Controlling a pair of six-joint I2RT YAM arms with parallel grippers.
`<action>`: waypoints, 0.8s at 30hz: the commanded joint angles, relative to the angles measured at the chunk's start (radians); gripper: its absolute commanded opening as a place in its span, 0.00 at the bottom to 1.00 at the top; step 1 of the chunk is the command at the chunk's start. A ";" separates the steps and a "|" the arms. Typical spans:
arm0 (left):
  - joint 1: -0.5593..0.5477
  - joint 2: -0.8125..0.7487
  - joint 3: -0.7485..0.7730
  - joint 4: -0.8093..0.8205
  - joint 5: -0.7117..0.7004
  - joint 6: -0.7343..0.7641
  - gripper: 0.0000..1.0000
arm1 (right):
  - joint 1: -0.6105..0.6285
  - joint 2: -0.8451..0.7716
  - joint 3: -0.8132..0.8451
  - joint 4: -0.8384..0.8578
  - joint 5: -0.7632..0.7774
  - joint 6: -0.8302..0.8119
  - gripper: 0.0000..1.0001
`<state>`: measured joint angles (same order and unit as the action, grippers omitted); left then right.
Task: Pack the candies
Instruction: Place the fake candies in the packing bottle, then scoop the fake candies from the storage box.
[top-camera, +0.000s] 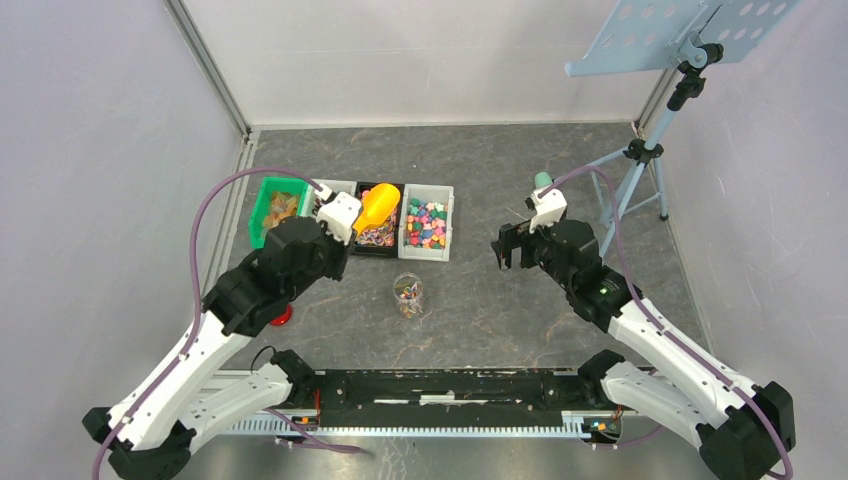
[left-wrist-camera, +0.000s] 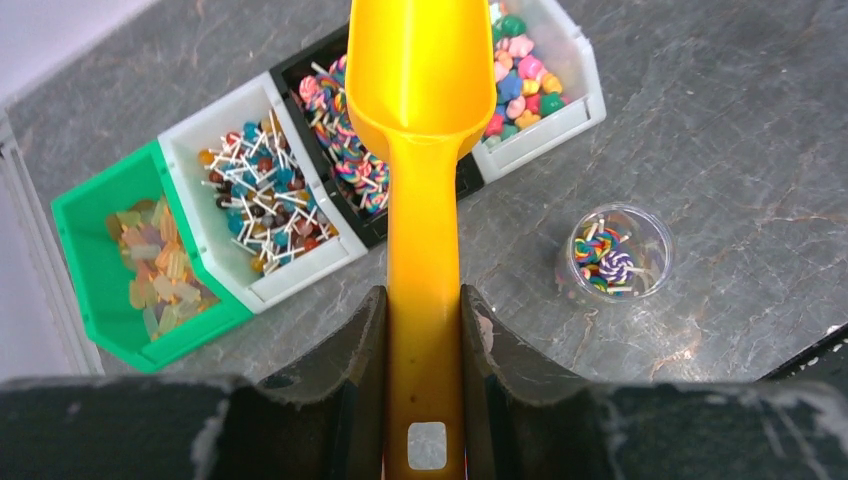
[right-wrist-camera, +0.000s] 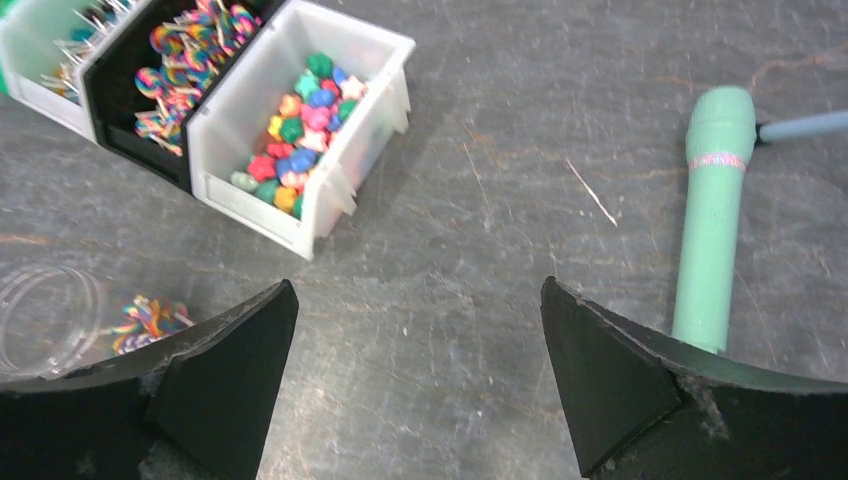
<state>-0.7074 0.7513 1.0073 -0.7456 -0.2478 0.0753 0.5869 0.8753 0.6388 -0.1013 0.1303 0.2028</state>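
Observation:
The candies lie sorted in a row of bins: small multicoloured sweets (left-wrist-camera: 520, 85) in the right white bin (top-camera: 427, 222), swirl lollipops (left-wrist-camera: 340, 140) in the black bin, stick sweets (left-wrist-camera: 260, 190) in the left white bin, and pale wrapped ones in the green bin (left-wrist-camera: 110, 290). My left gripper (left-wrist-camera: 423, 300) is shut on the handle of the orange scoop (left-wrist-camera: 424, 200), and the scoop's bowl hangs over the black bin (top-camera: 378, 235). A clear jar (top-camera: 408, 293) with a few lollipops stands in front of the bins. My right gripper (right-wrist-camera: 418, 290) is open above bare table, to the right of the jar (right-wrist-camera: 60, 315).
A red lid (top-camera: 282, 317) shows partly under my left arm. A tripod stand (top-camera: 640, 150) rises at the back right, and a mint-green object (right-wrist-camera: 712, 220) lies just beyond my right gripper. Walls close in the table at the left and back.

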 joint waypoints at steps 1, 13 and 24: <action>0.053 0.032 0.072 -0.012 -0.023 -0.065 0.02 | -0.005 0.004 0.010 -0.075 -0.049 -0.054 0.98; 0.438 0.177 0.109 -0.166 0.121 -0.123 0.02 | -0.004 -0.063 -0.020 -0.091 -0.126 -0.091 0.98; 0.616 0.334 0.149 -0.159 0.144 -0.196 0.02 | -0.004 -0.175 -0.136 -0.036 -0.245 0.029 0.98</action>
<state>-0.1501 1.0657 1.0798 -0.9073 -0.0906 -0.0456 0.5861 0.7250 0.5259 -0.1764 -0.0956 0.1913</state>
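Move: The left hand already holds the empty orange scoop and heads for the white lollipop bin, about 13 cm ahead, 7 cm left and 23 cm below. The black lollipop bin lies about as far ahead but 1 cm right, the green gummy bin 13 cm ahead and 16 cm left; the bottle is 4 cm back, 7 cm right. From the right hand, the white lollipop bin is roughly 8 cm ahead and 30 cm left, 17 cm below. Keeping its grip on the scoop handle, the left hand sweeps about 10 cm left, off the line of the black lollipop bin and in towards the white lollipop bin, sinking about 7 cm (mostly in the later half) and reaching some 4 cm forward, while it swings nearly 30 degrees counter-clockwise and tips the bowl further down. The right hand, open and empty, draws back about 5 cm and ends some 2 to 3 cm lower, turning slightly counter-clockwise. ##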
